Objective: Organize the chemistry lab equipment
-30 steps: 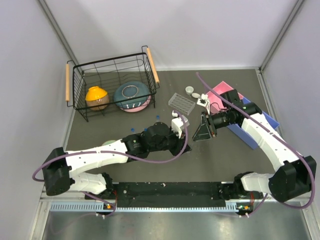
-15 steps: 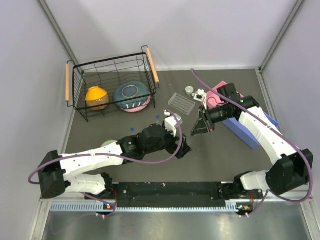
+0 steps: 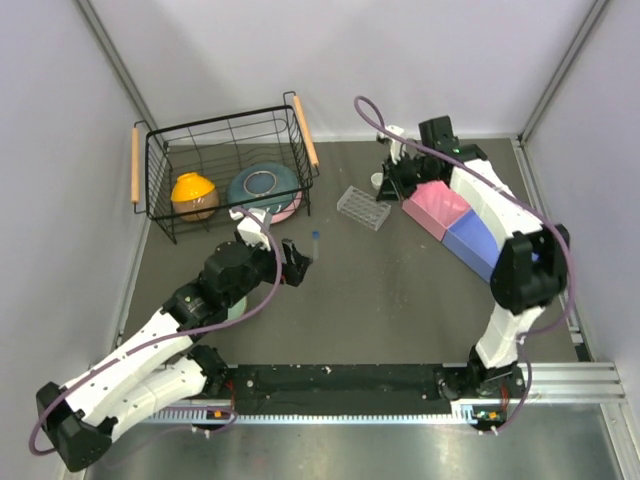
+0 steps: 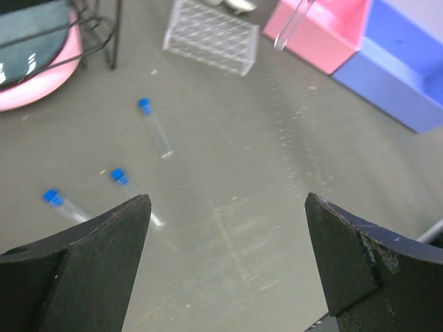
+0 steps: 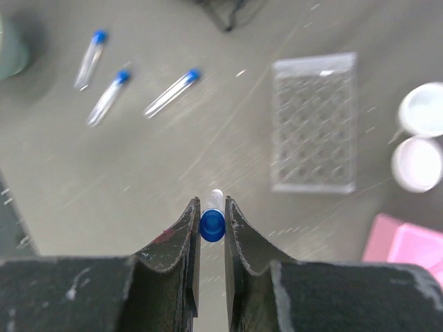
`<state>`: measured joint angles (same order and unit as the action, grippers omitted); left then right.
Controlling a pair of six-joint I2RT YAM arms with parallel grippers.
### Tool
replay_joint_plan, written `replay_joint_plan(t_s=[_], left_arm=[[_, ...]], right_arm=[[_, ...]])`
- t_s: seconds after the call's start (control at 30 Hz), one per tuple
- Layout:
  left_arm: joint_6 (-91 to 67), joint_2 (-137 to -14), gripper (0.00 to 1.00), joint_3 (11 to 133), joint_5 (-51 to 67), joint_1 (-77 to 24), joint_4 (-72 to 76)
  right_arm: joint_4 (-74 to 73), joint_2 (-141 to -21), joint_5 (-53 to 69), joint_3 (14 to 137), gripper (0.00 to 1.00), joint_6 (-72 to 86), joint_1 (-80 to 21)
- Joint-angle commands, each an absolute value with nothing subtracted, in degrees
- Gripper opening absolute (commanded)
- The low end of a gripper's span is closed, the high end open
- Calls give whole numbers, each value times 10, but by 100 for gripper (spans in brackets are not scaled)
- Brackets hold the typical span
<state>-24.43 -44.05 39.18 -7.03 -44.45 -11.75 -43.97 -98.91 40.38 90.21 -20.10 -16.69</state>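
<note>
My right gripper point(image 5: 211, 202) is shut on a clear tube with a blue cap point(image 5: 212, 225), held point down above the table just right of the clear rack point(image 5: 315, 124). In the top view that gripper point(image 3: 390, 188) is at the back, next to the rack point(image 3: 362, 207). Two white cups point(image 5: 423, 109) stand right of the rack. Three more blue-capped tubes point(image 4: 154, 128) lie loose on the table ahead of my left gripper point(image 4: 225, 200), which is wide open and holds nothing. In the top view the left gripper point(image 3: 292, 262) is near one tube point(image 3: 315, 240).
A black wire basket point(image 3: 225, 135) at the back left holds an orange bowl point(image 3: 193, 193) and a blue bowl point(image 3: 263, 190). A pink box point(image 3: 435, 208) and a blue box point(image 3: 475, 243) lie at the right. A green bowl point(image 5: 10, 48) is left of the loose tubes.
The left gripper opened, let go of the tube and drew back to the left. The right gripper shut on the tube and swung it to the back, beside the rack.
</note>
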Motion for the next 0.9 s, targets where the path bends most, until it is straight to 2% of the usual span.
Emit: replay_joint_plan(t_s=[0.0, 0.3, 0.87], left_arm=[[-238, -421, 99, 361, -83, -402, -156], [-216, -418, 99, 342, -124, -383, -161], [-209, -447, 99, 337, -119, -365, -139]], right_arm=[[-355, -1083, 332, 1018, 8, -190, -164], [-350, -1229, 258, 1178, 9, -188, -177], [-350, -1290, 254, 1213, 10, -192, -200]])
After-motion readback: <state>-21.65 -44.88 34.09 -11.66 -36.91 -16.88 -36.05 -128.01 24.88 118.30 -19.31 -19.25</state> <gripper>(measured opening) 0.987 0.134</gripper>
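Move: From the right hand, which already holds a blue-capped test tube, the clear rack lies about 11 cm ahead, 5 cm left and 14 cm below; the white cup stands some 8 cm beyond the rack and 4 cm to its right, the pink box around 24 cm to the rack's right and 3 cm farther out. From the open left hand, the middle tube is roughly 10 cm ahead, 4 cm left, 17 cm down, with the left tube 7 cm left of that one and level with it. Swing the right gripper quickly forward, about 15 cm, sinking some 6 cm and easing slightly left to bring the held tube over the rack; turn it roughly 10 degrees clockwise and keep the pinch. Meanwhile lower the wide-open left gripper about 6 cm and shift it as far left towards the middle tube, turning it counter-clockwise. ##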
